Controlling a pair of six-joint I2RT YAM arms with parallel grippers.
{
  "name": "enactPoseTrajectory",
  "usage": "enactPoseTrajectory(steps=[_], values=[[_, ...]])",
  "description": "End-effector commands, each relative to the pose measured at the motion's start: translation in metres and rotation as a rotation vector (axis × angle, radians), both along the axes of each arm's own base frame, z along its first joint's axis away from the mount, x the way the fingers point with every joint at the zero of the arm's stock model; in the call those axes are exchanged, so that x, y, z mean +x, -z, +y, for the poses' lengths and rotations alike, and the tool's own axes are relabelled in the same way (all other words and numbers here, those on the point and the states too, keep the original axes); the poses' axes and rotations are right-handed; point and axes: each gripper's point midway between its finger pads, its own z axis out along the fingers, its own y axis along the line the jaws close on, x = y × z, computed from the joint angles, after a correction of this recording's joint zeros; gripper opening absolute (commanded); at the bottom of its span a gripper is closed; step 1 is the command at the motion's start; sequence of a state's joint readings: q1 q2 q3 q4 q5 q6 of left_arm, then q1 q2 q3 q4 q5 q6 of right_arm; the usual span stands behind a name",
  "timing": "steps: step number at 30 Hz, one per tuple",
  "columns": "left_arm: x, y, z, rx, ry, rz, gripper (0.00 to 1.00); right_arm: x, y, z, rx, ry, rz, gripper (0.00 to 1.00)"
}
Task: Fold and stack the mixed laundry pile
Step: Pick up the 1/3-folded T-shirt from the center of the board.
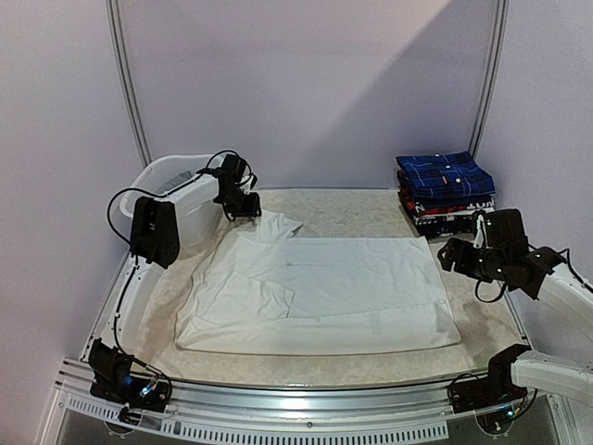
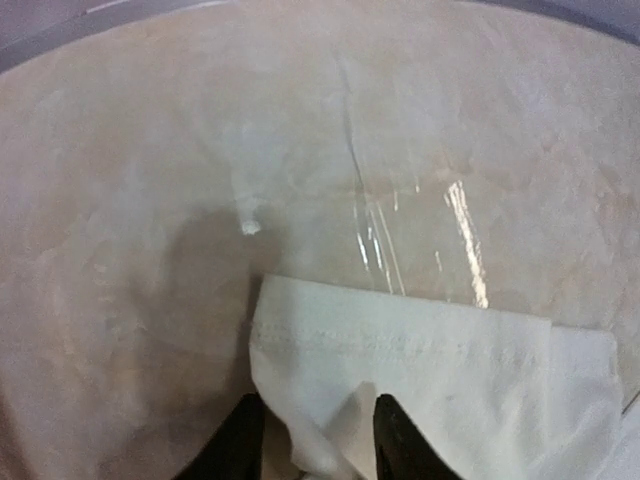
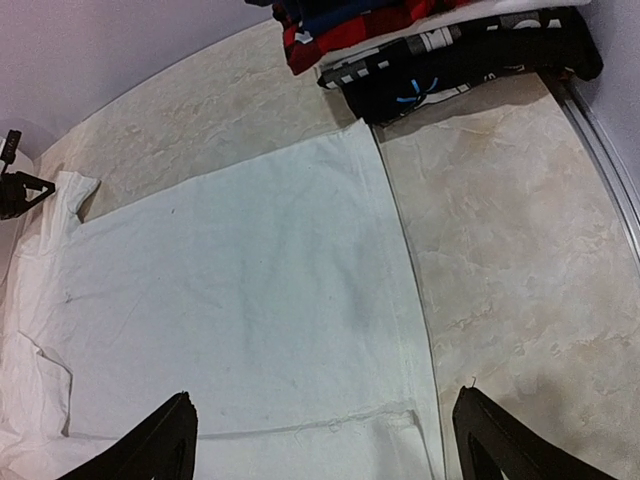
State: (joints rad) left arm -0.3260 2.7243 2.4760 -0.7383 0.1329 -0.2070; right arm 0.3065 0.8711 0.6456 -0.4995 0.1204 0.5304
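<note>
A plain white shirt [image 1: 324,287] lies spread flat over the middle of the table, collar end to the left. My left gripper [image 1: 246,211] is down at its far-left sleeve. In the left wrist view a raised fold of the sleeve hem [image 2: 450,370] is bunched between the narrowed fingers of the left gripper [image 2: 318,405]. My right gripper [image 1: 451,252] hovers open over the shirt's right hem. In the right wrist view the shirt's edge runs under the wide-spread right gripper [image 3: 325,400]. A dark blue plaid shirt [image 1: 445,174] tops a folded stack at the back right.
The folded stack [image 3: 470,55] includes red-checked and black garments and stands against the right wall. A white plastic basket [image 1: 167,176] sits at the back left behind the left arm. The beige table [image 1: 352,213] has a metal rail along its right edge [image 3: 600,160].
</note>
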Motion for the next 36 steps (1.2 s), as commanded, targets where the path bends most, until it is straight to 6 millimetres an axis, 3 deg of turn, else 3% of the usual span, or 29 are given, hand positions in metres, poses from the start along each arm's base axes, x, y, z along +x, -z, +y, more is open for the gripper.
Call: enactPoseTrajectory(steps=[1,3,4,9,17,27,36], values=[[-0.004,0.014,-0.012,-0.076,0.025,0.043,0.21,0.009,-0.002,0.006,0.043,0.006,-0.025,0.9],[-0.003,0.009,-0.016,-0.104,0.038,0.038,0.04,0.014,-0.004,0.01,0.063,0.004,-0.03,0.9],[-0.004,0.007,-0.019,-0.113,0.047,0.036,0.0,0.016,-0.005,0.011,0.068,0.005,-0.033,0.9],[-0.006,-0.022,-0.024,-0.131,0.069,-0.009,0.0,0.024,-0.001,0.009,0.064,0.028,-0.034,0.9],[-0.025,-0.092,-0.041,-0.172,0.125,-0.113,0.0,0.039,-0.001,0.012,0.05,0.031,-0.031,0.9],[-0.076,-0.135,-0.053,-0.137,0.192,-0.157,0.0,0.043,0.009,0.011,0.024,0.038,-0.001,0.93],[-0.137,-0.162,-0.048,-0.052,0.188,-0.206,0.0,0.045,0.021,0.01,0.016,0.049,0.027,0.94]])
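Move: The T-shirt's loose far-left corner already lies at the left hand's half-open fingers, about 2 cm to the right and 1 cm below; the shirt's middle is some 30 cm back and 19 cm right, and the basket stands level, roughly 20 cm left, its middle 8 cm up. From the open right hand that grasped corner is about 33 cm ahead, 50 cm left and 15 cm down, while the shirt's far-right corner is 23 cm straight ahead, 15 cm down. The T-shirt's far-left corner is pinched as the left fingers shut, drifting about 2 cm right over the table. The left hand then lifts it some 14 cm and draws it back about 12 cm and slightly right, turning a little clockwise. The right hand, still wide open, eases about 4 cm forward and a little down towards the far-right corner, touching nothing. ##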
